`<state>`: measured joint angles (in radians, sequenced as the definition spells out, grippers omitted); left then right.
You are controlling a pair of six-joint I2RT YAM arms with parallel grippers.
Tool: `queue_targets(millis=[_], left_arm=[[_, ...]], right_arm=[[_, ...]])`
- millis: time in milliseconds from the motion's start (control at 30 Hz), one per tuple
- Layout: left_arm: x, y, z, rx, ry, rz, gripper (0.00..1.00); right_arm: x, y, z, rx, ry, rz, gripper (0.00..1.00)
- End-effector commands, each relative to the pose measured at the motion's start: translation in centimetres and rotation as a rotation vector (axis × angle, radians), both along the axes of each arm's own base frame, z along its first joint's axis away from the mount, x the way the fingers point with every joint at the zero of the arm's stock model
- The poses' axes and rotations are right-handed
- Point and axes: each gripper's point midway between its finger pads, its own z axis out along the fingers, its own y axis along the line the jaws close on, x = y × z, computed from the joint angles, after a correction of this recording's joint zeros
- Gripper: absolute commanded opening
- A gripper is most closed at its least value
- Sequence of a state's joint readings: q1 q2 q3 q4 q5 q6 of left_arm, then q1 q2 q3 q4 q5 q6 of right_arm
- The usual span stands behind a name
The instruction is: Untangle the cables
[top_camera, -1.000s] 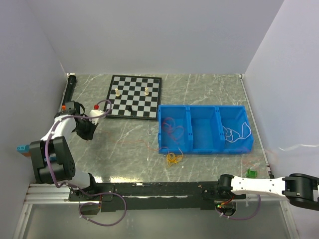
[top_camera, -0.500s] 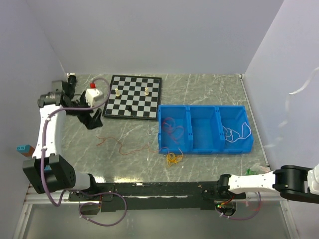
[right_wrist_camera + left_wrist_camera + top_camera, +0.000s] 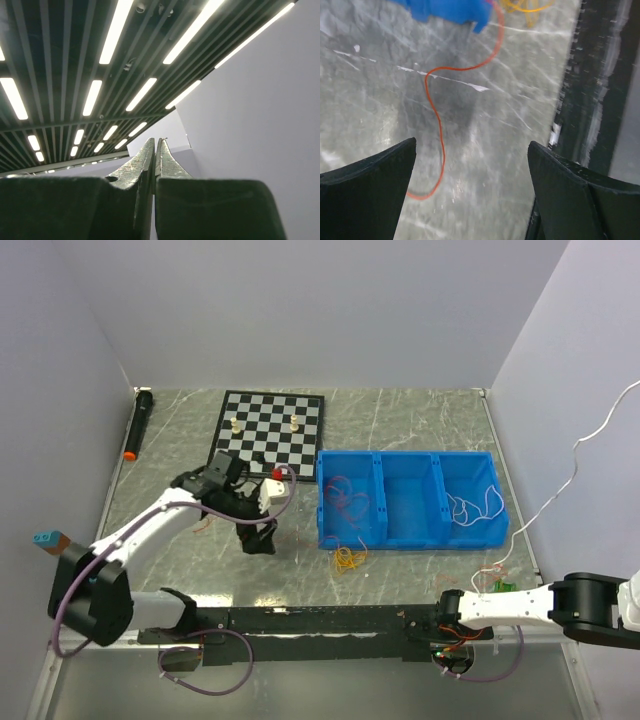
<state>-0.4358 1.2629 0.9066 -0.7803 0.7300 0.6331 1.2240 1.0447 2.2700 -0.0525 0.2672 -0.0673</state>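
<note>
My left gripper (image 3: 258,538) hangs open just left of the blue bin (image 3: 380,538). In the left wrist view it (image 3: 472,145) is over the table, and a thin red-orange cable (image 3: 437,125) lies between its fingers, nearer the left one and untouched. A yellow cable bundle (image 3: 348,558) lies in front of the bin. A red cable (image 3: 345,502) sits in the left compartment and a white one (image 3: 470,506) in the right. Another white cable (image 3: 560,485) rises from the table's right side off the right edge. My right gripper (image 3: 156,142) is shut, pointing at the ceiling, a thread end at its tip.
A chessboard (image 3: 270,433) with a few pieces lies at the back. A black marker (image 3: 138,425) lies by the left wall. A small green object (image 3: 505,587) sits near the right front corner. A black rail (image 3: 320,620) runs along the front edge.
My left arm swung from the back left up and over to the table's middle beside the bin, and its gripper opened. The white cable at the right rose higher.
</note>
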Motion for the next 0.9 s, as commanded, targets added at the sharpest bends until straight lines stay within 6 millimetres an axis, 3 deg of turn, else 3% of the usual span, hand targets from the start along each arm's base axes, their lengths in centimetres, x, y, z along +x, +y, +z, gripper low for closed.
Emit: queue_targets(millis=[0,100,300,467,600,700,867], left_arm=[[3.5,-3.5,-0.1,-0.067,-0.131,0.044,0.97],[3.4,-5.2,-1.1,-0.057,-0.138,-0.003,0.97],[5.2,-7.3,-3.2,-0.026,-0.189,-0.010,0.97],[5.4,-7.9,-6.4,0.019,-0.164,-0.055,0.97],[5.1,-8.5,-7.2,0.047,-0.148,-0.108,0.98],[4.1,-8.2,-7.0,0.049,-0.135,-0.148,0.79],[2.5,-6.7,-5.5,0.068,-0.161,-0.189,0.14]], right_arm=[[-0.4,0.2,0.1,0.007,-0.016,0.028,0.00],[-0.3,0.2,-0.2,0.005,-0.008,0.019,0.00],[-0.4,0.1,-0.7,-0.005,-0.009,0.021,0.00],[-0.4,0.0,-0.9,-0.012,-0.007,0.023,0.00],[-0.4,-0.3,-1.2,-0.013,-0.003,0.020,0.00],[-0.4,-0.6,-1.3,-0.011,0.001,0.014,0.00],[-0.5,-1.0,-1.5,-0.007,0.002,0.008,0.00]])
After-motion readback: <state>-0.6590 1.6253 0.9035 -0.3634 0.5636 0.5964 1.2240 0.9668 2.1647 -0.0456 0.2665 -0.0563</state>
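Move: The orange cable's stretch on the bare table lies about 7 cm to the left hand's right, 3 cm ahead and 9 cm below. The tray's left compartment is centred some 12 cm ahead and 19 cm to that hand's right; the yellow cable bundle lies about 18 cm right and 3 cm back, both some 10 cm lower. From the high right hand, the orange stretch is roughly 35 cm left, 16 cm ahead and 77 cm below. Rightward and slightly forward first, then mostly straight down, the left hand goes about 7 cm towards the blue tray's near left corner and sinks some 9 cm to the orange cable, fingers wide open. Near the table it stops sinking and draws the fingertips together around the cable, just short of the tray. ##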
